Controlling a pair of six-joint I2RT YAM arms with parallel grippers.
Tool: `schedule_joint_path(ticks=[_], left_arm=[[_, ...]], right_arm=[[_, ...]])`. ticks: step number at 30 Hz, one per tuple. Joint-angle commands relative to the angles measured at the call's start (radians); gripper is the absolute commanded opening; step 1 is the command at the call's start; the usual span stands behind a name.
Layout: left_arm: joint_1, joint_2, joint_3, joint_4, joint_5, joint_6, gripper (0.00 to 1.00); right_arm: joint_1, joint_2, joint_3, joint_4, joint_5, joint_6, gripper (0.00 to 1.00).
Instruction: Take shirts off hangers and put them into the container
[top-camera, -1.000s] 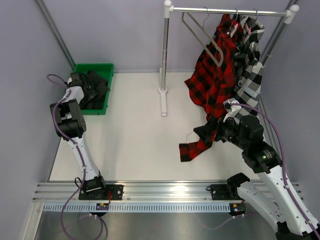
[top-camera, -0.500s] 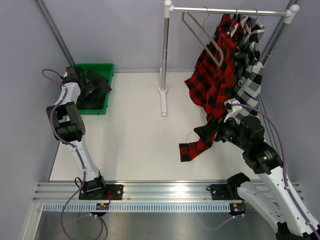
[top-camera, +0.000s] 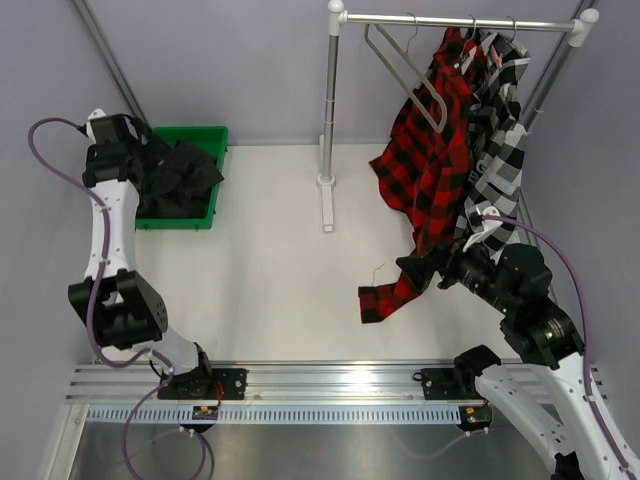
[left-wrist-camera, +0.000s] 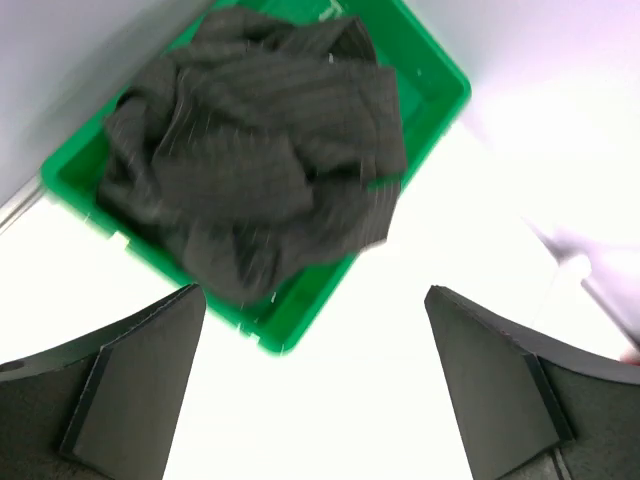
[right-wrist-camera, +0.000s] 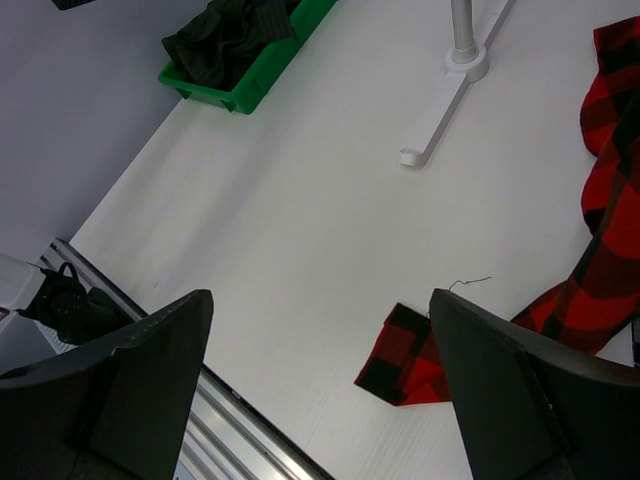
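The dark charcoal shirt lies bunched in the green container, spilling a little over one rim. In the left wrist view the shirt and container lie below my left gripper, which hangs open and empty. The red-and-black plaid shirt hangs from the rail, its cuff on the table. Behind it hangs the black-and-white plaid shirt. A bare hanger hangs to their left. My right gripper stands open and empty near the red cuff.
The clothes rail crosses the back right on a metal post with a white foot lying on the table. Purple walls close in left and right. A metal rail runs along the near edge.
My left gripper has opened wider and lifted up and back from the container, leaving the charcoal shirt in it. The right arm has shifted slightly to the right.
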Motion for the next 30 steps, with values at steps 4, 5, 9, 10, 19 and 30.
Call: schedule_joint_path(ticks=[4,5,9,10,19,30], left_arm=[[0.000,-0.352,-0.184,-0.019,0.097,0.095,0.99],[0.001,-0.398,-0.207,-0.021,0.108,0.107,0.99],[0.001,-0.642,-0.345,-0.028,0.177,0.176,0.99],[0.000,-0.738,-0.362,-0.040,0.179,0.198,0.99],[-0.138,-1.056,-0.423,-0.162,0.164,0.307,0.99],[-0.353,-1.334,-0.549,-0.260,-0.043,0.389,0.99]], right_arm=[[-0.002,-0.058,0.079,-0.075,0.044,-0.014,1.00],[-0.002,-0.064,0.082,-0.082,0.050,-0.019,0.99],[-0.002,-0.092,0.114,-0.124,0.103,-0.027,0.99],[-0.002,-0.107,0.120,-0.138,0.127,-0.030,1.00],[-0.002,-0.171,0.197,-0.211,0.326,-0.070,0.99],[-0.002,-0.268,0.142,-0.216,0.503,-0.106,1.00]])
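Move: The green container, with the dark grey shirt already in it, lies about 15 cm ahead of the empty left hand and some 24 cm below; the hanging red-black shirt is about 75 cm to that hand's right, 2 cm farther out and level in height. From the right hand the red-black shirt's middle is roughly 28 cm ahead, 4 cm left and 3 cm lower, with the white-black shirt about 15 cm to the right of it. Open left hand retreats some 30 cm from the container, back and rightward; open right hand shifts right, rising. ##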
